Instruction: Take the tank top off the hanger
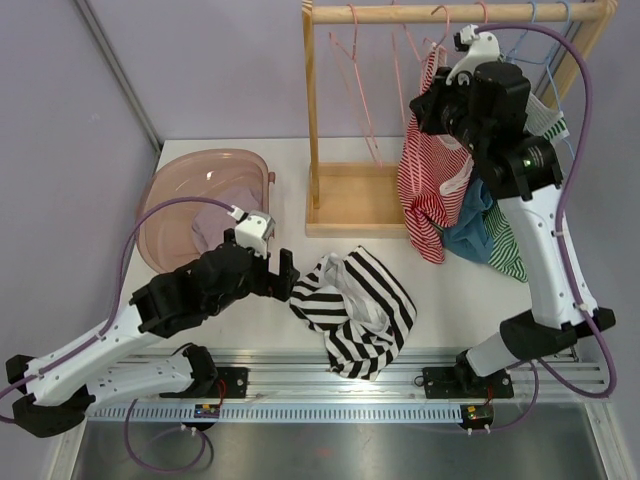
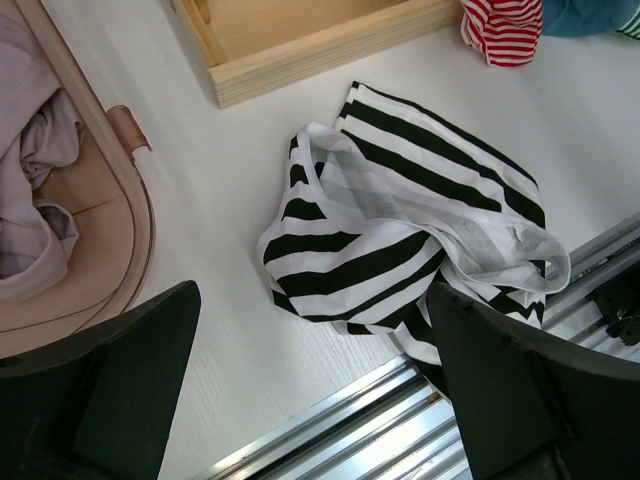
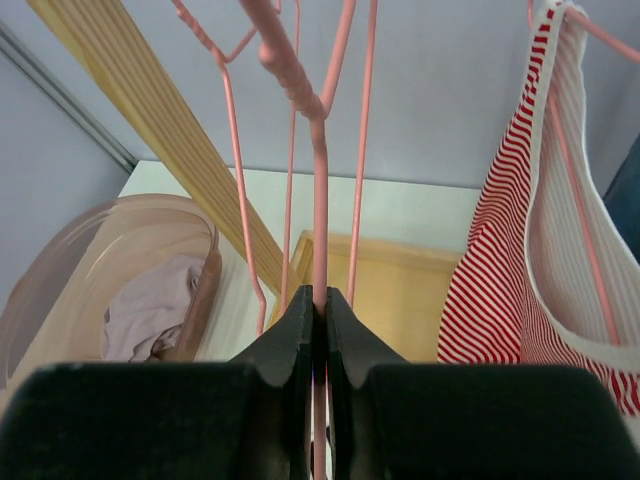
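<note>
A black-and-white striped tank top (image 1: 355, 310) (image 2: 400, 220) lies crumpled on the white table near the front rail, off any hanger. My left gripper (image 1: 284, 276) (image 2: 312, 300) hovers just left of it, jaws wide open and holding nothing. Up at the wooden rack, my right gripper (image 1: 432, 100) (image 3: 322, 300) is shut on the thin stem of a bare pink wire hanger (image 3: 320, 190) that hangs from the rod (image 1: 450, 12).
A red-and-white striped top (image 1: 425, 185) (image 3: 510, 280) hangs right beside the held hanger, with teal and green-striped garments (image 1: 480, 230) behind it. The rack's wooden base tray (image 1: 350, 205) sits mid-table. A pink basin (image 1: 190, 195) with pale clothing stands at the left. Metal rails (image 1: 330, 375) line the near edge.
</note>
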Controlling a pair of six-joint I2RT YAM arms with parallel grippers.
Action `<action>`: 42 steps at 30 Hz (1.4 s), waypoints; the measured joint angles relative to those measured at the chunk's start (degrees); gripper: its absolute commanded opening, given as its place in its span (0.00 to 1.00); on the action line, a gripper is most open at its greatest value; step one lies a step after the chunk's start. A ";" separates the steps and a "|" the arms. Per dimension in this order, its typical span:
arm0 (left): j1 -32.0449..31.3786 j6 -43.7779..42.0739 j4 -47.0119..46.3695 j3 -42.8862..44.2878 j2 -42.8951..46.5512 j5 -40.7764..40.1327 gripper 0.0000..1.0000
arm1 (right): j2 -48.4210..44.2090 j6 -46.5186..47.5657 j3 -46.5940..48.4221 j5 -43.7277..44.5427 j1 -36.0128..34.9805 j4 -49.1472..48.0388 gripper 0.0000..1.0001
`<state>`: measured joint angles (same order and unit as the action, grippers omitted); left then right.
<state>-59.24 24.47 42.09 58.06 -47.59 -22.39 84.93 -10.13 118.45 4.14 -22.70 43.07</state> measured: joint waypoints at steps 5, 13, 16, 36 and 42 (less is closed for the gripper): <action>0.00 0.00 1.84 -0.04 2.75 -0.33 0.99 | 10.51 1.62 12.24 1.11 -1.07 2.10 0.00; 0.00 -0.02 2.95 -1.01 4.00 -0.42 0.99 | 29.24 4.31 34.40 1.40 -1.60 6.14 0.00; 0.00 -0.02 2.89 -2.01 4.50 -0.39 0.99 | 31.74 4.79 35.10 1.40 -1.66 6.80 0.00; -10.54 1.64 -12.81 -5.62 -14.49 2.93 0.99 | 10.16 5.25 9.75 3.02 -2.23 3.91 0.99; -13.99 1.77 -18.88 -5.60 -25.27 3.91 0.99 | -10.69 3.26 -8.13 2.05 -2.34 0.63 0.99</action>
<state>-73.23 26.24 23.20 52.47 -72.86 -18.48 74.24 -6.87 110.32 6.20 -25.04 43.70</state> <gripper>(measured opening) 0.987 0.993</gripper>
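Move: The right hand holds an empty pink hanger; its free spot on the wooden rod is about 14 cm ahead, 6 left and 5 higher. Another bare hanger is roughly 14 ahead and 12 left, and the red-striped top some 13 ahead, 4 right and 15 lower. The open left hand has the black-and-white tank top about 14 cm right, 2 ahead and 22 below; the bin lies roughly 22 ahead and 19 left. Still pinching the pink hanger, the right hand carries it about 12 cm forward and 6 left to the rod, sinks some 5 cm to hook it on, then opens wide, lets go and backs off about 17 cm, rising slightly and drifting right. The open left hand first hovers, then sweeps right and down, roughly 12 cm each way and slightly back, over the black-and-white tank top, turning about 15 degrees clockwise. ##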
